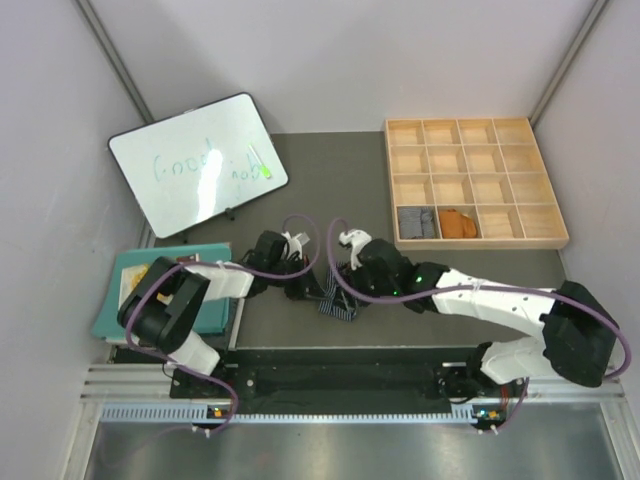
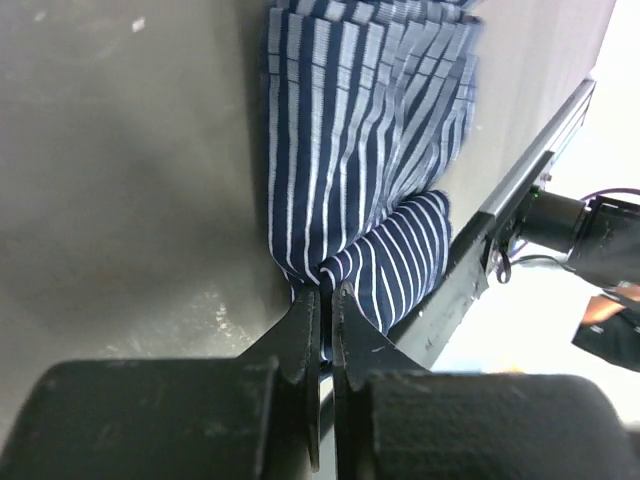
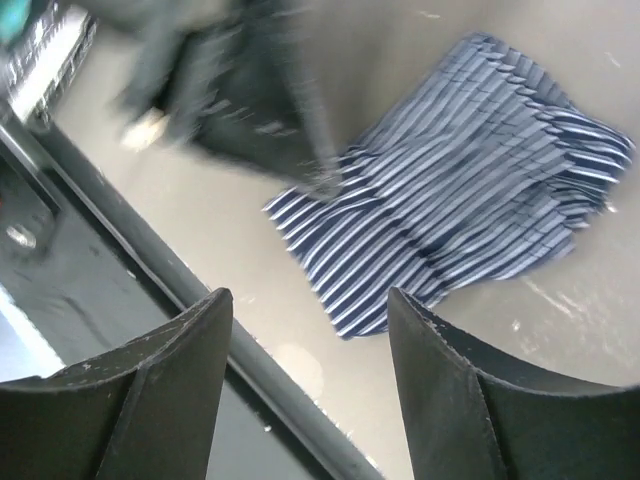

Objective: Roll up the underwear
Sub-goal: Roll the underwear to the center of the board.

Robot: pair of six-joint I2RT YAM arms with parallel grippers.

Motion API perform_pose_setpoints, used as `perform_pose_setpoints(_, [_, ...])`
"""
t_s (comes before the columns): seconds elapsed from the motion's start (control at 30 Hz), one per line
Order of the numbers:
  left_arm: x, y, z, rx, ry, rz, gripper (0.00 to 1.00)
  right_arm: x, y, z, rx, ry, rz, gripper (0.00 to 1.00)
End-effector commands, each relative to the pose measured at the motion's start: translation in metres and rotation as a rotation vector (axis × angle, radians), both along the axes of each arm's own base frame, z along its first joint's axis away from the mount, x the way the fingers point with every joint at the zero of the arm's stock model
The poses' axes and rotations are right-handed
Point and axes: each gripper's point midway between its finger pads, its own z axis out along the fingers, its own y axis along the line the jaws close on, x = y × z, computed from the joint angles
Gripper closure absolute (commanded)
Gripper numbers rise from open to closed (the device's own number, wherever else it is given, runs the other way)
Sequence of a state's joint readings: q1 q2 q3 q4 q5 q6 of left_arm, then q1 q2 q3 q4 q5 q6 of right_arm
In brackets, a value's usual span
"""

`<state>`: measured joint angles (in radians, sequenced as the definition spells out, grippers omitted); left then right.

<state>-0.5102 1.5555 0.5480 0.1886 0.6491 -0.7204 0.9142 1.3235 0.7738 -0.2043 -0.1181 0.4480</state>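
Observation:
A dark navy white-striped pair of underwear [image 1: 338, 305] lies on the grey table near the front edge, between the two arms. In the left wrist view my left gripper [image 2: 326, 292] is shut on a corner of the navy underwear [image 2: 360, 160], pinching a fold of cloth. My right gripper [image 3: 310, 300] hangs open just above the navy underwear [image 3: 450, 210], with nothing between its fingers. A grey pinstriped pair [image 1: 415, 221] and a rust-orange pair [image 1: 459, 223] sit rolled in neighbouring compartments of the wooden tray [image 1: 545, 190].
A whiteboard [image 1: 197, 163] leans at the back left. A teal cloth mat [image 1: 118, 290] with a book lies at the left, under the left arm. The table's metal front rail [image 1: 350, 352] runs close beside the navy pair.

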Motion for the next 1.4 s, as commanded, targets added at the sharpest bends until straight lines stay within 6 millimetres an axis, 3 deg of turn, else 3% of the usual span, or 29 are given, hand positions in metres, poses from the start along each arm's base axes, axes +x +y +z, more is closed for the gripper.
perform_pose_setpoints(0.0, [-0.025,0.004,-0.008,0.004,0.202,-0.067,1.0,0.006,0.006,0.003,-0.161,-0.351,0.088,0.37])
perform_pose_setpoints(0.23, [-0.025,0.012,-0.01,0.008,0.275,-0.047,1.0,-0.014,0.022,-0.009,-0.207,-0.519,0.185,0.37])
perform_pose_setpoints(0.53, [-0.024,0.014,-0.013,0.029,0.288,-0.052,1.0,-0.038,0.033,-0.034,-0.239,-0.529,0.331,0.37])
perform_pose_setpoints(0.87, [-0.021,0.012,-0.008,0.02,0.276,-0.062,1.0,-0.036,0.019,-0.081,-0.384,-0.46,0.333,0.39])
perform_pose_setpoints(1.1, [-0.022,0.008,-0.003,-0.016,0.27,-0.08,1.0,-0.028,0.002,-0.101,-0.412,-0.347,0.295,0.74])
perform_pose_setpoints(1.17, [-0.017,0.01,0.001,-0.005,0.229,-0.07,0.89,-0.036,0.006,-0.098,-0.359,-0.301,0.329,0.86])
perform_pose_setpoints(1.2, [-0.016,0.011,0.001,0.007,0.216,-0.062,0.81,-0.039,0.008,-0.094,-0.331,-0.285,0.329,0.91])
perform_pose_setpoints(1.23, [-0.01,0.016,-0.002,0.039,0.189,-0.035,0.65,-0.047,0.011,-0.089,-0.291,-0.247,0.356,0.98])
perform_pose_setpoints(1.37, [0.007,0.032,0.013,0.074,0.04,0.049,0.45,-0.063,0.018,-0.072,-0.181,-0.086,0.393,1.0])
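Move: The open right hand hovers over the near part of the navy striped underwear, whose middle is about 7 cm below, 2 cm ahead and 1 cm left of it. The left fingertips, already pinching the left edge, are 4 cm left, 1 cm ahead and 7 cm down; the near table edge is roughly 12 cm back, directly behind. From the left hand, the underwear's middle is about 4 cm right, 1 cm ahead and 1 cm below. The right fingers close on the near part of the underwear just right of the left fingertips, after swinging back and a little left, sinking about 7 cm, then easing forward; the wrist rolls some 30 degrees on the way. The left hand keeps its pinch, draws back 2 cm and slightly down with a small roll, and holds, then opens and starts forward and left. ##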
